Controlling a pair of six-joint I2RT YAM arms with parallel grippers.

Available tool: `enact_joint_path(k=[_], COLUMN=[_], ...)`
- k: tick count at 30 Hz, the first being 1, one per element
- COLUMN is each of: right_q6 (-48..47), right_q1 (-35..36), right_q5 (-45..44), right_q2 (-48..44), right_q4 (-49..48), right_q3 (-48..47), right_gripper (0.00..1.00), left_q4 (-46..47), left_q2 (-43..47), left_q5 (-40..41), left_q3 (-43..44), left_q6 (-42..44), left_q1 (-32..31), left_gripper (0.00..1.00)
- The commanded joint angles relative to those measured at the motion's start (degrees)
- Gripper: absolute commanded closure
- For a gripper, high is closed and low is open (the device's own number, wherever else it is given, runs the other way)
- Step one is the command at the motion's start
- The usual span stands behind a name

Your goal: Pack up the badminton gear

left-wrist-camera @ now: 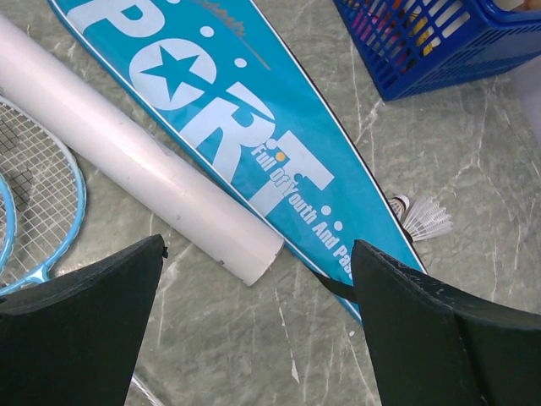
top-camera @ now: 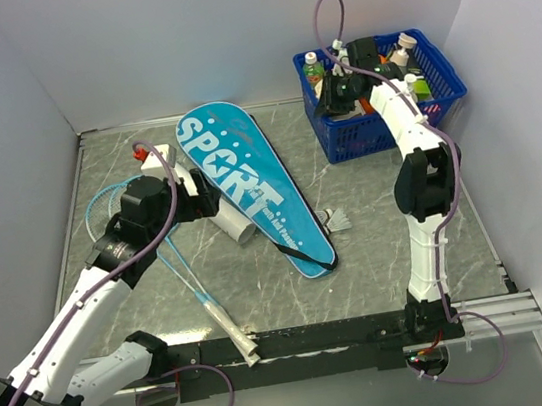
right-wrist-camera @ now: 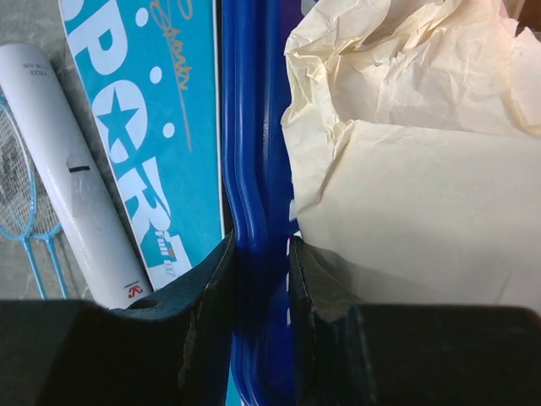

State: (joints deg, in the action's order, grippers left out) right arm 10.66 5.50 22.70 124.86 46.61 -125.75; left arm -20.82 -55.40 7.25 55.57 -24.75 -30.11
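The teal bag (top-camera: 249,191) lettered SPORT lies flat at mid table, also seen from the left wrist (left-wrist-camera: 254,127) and the right wrist (right-wrist-camera: 144,127). Two light-blue rackets (top-camera: 101,212) lie to its left, partly under my left arm, with a white handle (top-camera: 230,330) near the front edge. The white shuttlecock (top-camera: 336,219) rests right of the bag's narrow end. My left gripper (top-camera: 205,197) hovers open over the table beside the bag (left-wrist-camera: 258,245), holding nothing. My right gripper (top-camera: 341,92) is shut on the blue basket's rim (right-wrist-camera: 254,169).
A white tube (top-camera: 234,226) lies between the rackets and the bag. The blue plastic basket (top-camera: 386,126) at the back right holds bottles (top-camera: 312,64) and crumpled cream paper (right-wrist-camera: 406,169). White walls enclose the table on three sides.
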Motion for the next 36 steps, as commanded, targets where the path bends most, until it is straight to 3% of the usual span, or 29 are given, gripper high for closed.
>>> enact_joint_path(k=[1,11,17,18,19,21,22,25,31,36], right_q6=[-6.27,1.81,3.14,3.14,3.14,3.14,2.88,2.09,0.69,0.68], right_q1=[-17.97,-20.79,-21.49,-21.41,-21.32,-21.06,-20.79,-18.69,-11.66,-4.28], right_q5=[-28.58,-35.25,-33.17,-32.29,-31.76,-30.88,-30.09,-29.99,-31.22,-32.36], right_q2=[5.75,8.82,8.74,8.13,6.29,4.18,2.16,-1.88,-14.69,-29.54], right_q4=[-5.65,-5.74,-6.79,-7.40,-8.28,-10.30,-10.75,-11.10,-13.56,-15.49], right_q3=[-0.81,-4.85,-4.86,-3.98,-1.80,0.50,2.51,5.24,15.34,25.19], right_gripper=[1.00,1.00,1.00,0.95,0.80,0.67,0.55,0.43,0.30,0.28], left_q4=[1.83,1.48,1.22,1.13,1.13,0.78,0.69,0.34,-0.10,-1.59], left_q2=[0.02,-1.20,-1.73,-1.73,-1.73,-1.65,-1.64,-1.29,0.29,0.90], left_q5=[-0.83,-0.57,0.14,0.22,0.40,1.10,1.54,2.68,6.46,10.32], left_q3=[0.06,0.33,0.68,0.68,0.68,0.77,0.94,1.21,1.38,2.78], left_q6=[-0.56,-0.65,-0.56,-0.65,-0.65,-0.21,-0.12,0.14,1.20,1.90], left_q1=[-0.30,-0.30,-0.30,-0.30,-0.30,-0.30,-0.30,-0.30,-0.21,-0.30], left_gripper=[0.04,0.04,0.04,0.04,0.04,0.04,0.04,0.04,0.04,0.04])
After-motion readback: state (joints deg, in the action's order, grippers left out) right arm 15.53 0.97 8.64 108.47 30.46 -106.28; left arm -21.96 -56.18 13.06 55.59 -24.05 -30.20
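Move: The right hand already grips the blue basket's left rim together with its folded handle; the basket's middle lies some 13 cm to its right, about level ahead and 9 cm lower. The paper bag inside is roughly 6 cm to the right and level ahead, the green bottle about 9 cm ahead and level sideways. The blue racket bag lies about 14 cm back, 21 cm left and 18 cm below. From the left hand, the basket is some 25 cm ahead, 44 cm right, 17 cm lower. Keeping its pinch on the left rim and handle, the right hand shoves the basket about 6 cm to the right and nearly 3 cm forward, away from the racket bag and across the table, turning some 10 degrees clockwise as it goes. It then halts briefly, opens its fingers from narrow to well apart so the rim comes free, and rises about 5 cm while drawing back 3 cm and a little farther right, fingertips tipping up, with the handle still between the open fingers and lying against the left one. ##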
